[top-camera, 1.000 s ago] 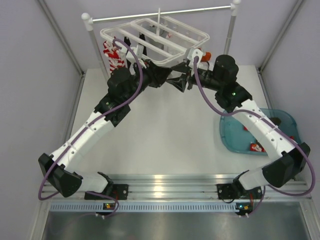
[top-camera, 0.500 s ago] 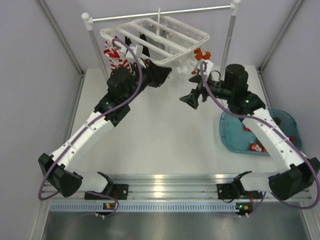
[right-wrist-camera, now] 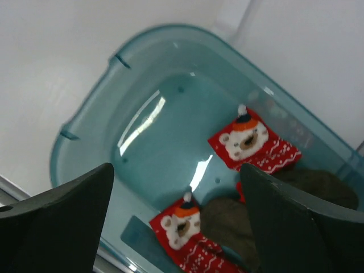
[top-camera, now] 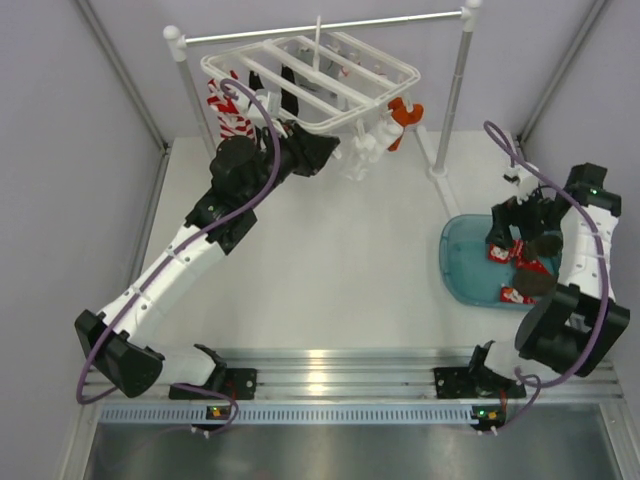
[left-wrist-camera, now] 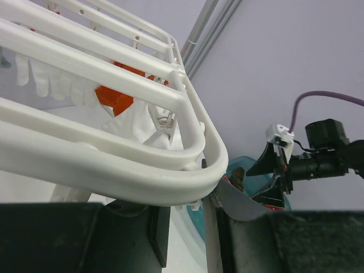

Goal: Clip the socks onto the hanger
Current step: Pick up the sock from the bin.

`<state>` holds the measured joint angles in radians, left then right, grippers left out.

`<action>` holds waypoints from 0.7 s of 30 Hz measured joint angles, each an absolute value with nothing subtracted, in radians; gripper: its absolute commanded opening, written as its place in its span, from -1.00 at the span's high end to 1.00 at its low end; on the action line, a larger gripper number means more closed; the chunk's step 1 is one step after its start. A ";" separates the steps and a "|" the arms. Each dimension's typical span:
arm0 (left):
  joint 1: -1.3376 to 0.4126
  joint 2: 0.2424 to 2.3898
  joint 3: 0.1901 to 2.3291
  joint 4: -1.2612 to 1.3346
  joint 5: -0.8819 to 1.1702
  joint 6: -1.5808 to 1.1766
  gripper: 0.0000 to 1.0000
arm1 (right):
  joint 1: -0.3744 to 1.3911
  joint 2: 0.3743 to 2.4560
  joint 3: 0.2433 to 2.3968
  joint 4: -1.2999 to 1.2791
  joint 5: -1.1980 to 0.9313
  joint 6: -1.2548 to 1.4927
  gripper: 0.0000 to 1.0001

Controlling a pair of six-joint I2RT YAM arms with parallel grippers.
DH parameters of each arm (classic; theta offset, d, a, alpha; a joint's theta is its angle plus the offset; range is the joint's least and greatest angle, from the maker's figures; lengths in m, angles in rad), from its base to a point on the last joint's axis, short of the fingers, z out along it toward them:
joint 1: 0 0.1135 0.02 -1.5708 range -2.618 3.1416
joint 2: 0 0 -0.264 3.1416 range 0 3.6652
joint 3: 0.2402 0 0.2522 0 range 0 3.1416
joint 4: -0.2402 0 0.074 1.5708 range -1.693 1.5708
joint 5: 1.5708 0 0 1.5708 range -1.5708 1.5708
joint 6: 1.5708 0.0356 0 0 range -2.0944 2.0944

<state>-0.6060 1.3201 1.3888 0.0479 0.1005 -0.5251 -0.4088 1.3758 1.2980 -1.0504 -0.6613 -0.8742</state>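
The white hanger point(top-camera: 330, 75) hangs tilted from the rail; its rounded corner rim point(left-wrist-camera: 114, 165) lies between my left gripper's jaws. My left gripper point(top-camera: 318, 150) point(left-wrist-camera: 190, 210) is shut on that rim. My right gripper point(top-camera: 520, 225) point(right-wrist-camera: 176, 170) is open and empty above the teal bin point(top-camera: 455, 270) point(right-wrist-camera: 85, 142). In the bin lie two red patterned socks point(right-wrist-camera: 253, 139) point(right-wrist-camera: 185, 227) and dark brown socks point(right-wrist-camera: 227, 222) point(right-wrist-camera: 318, 185). The red socks point(top-camera: 500, 250) also show in the top view. A dark sock point(top-camera: 288, 100) hangs from the hanger.
An orange sock point(top-camera: 400, 115) point(left-wrist-camera: 114, 96) and a white one point(top-camera: 358, 155) hang from clips at the hanger's near right. Red-and-white striped socks point(top-camera: 228, 115) hang at its left. The grey rail point(top-camera: 320, 25) on white posts point(top-camera: 455, 90) stands at the back.
My right arm has swung away from the hanger, right and toward the near side, and now hovers open over the bin. My left gripper has stayed at the hanger's rim.
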 measured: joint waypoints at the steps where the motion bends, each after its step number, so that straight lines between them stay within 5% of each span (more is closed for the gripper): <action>1: -0.604 1.320 1.389 0.048 0.106 -0.525 1.00 | -0.447 1.417 1.298 -1.076 -0.645 -0.913 -0.69; 6: -0.601 1.319 1.378 0.051 0.125 -0.526 1.00 | -0.527 1.583 1.311 -1.144 -0.583 -1.131 -0.43; 21: -0.574 1.320 1.374 0.051 0.169 -0.527 1.00 | -0.412 1.808 1.343 -1.046 -0.457 -1.669 -0.43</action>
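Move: The bear sock in the bin lies about 4 cm ahead of the right hand, 6 cm to its right and 19 cm below. From that sock, a second bear sock is roughly 11 cm nearer the base and 3 cm farther right; one brown sock is 10 cm to its right and 1 cm farther out, another 8 cm back and 7 cm right. From the left hand the bear sock lies some 46 cm right, level ahead, 44 cm down. No contact yet: the right hand sinks about 13 cm into the bin area towards the far bear sock, easing 6 cm right, first slightly back, then some 4 cm forward. The wrist swings about 35 degrees counter-clockwise and the fingers come steeper, narrowing partway but staying well open to straddle the sock from above. The left hand keeps its hold at the hanger's near corner. ##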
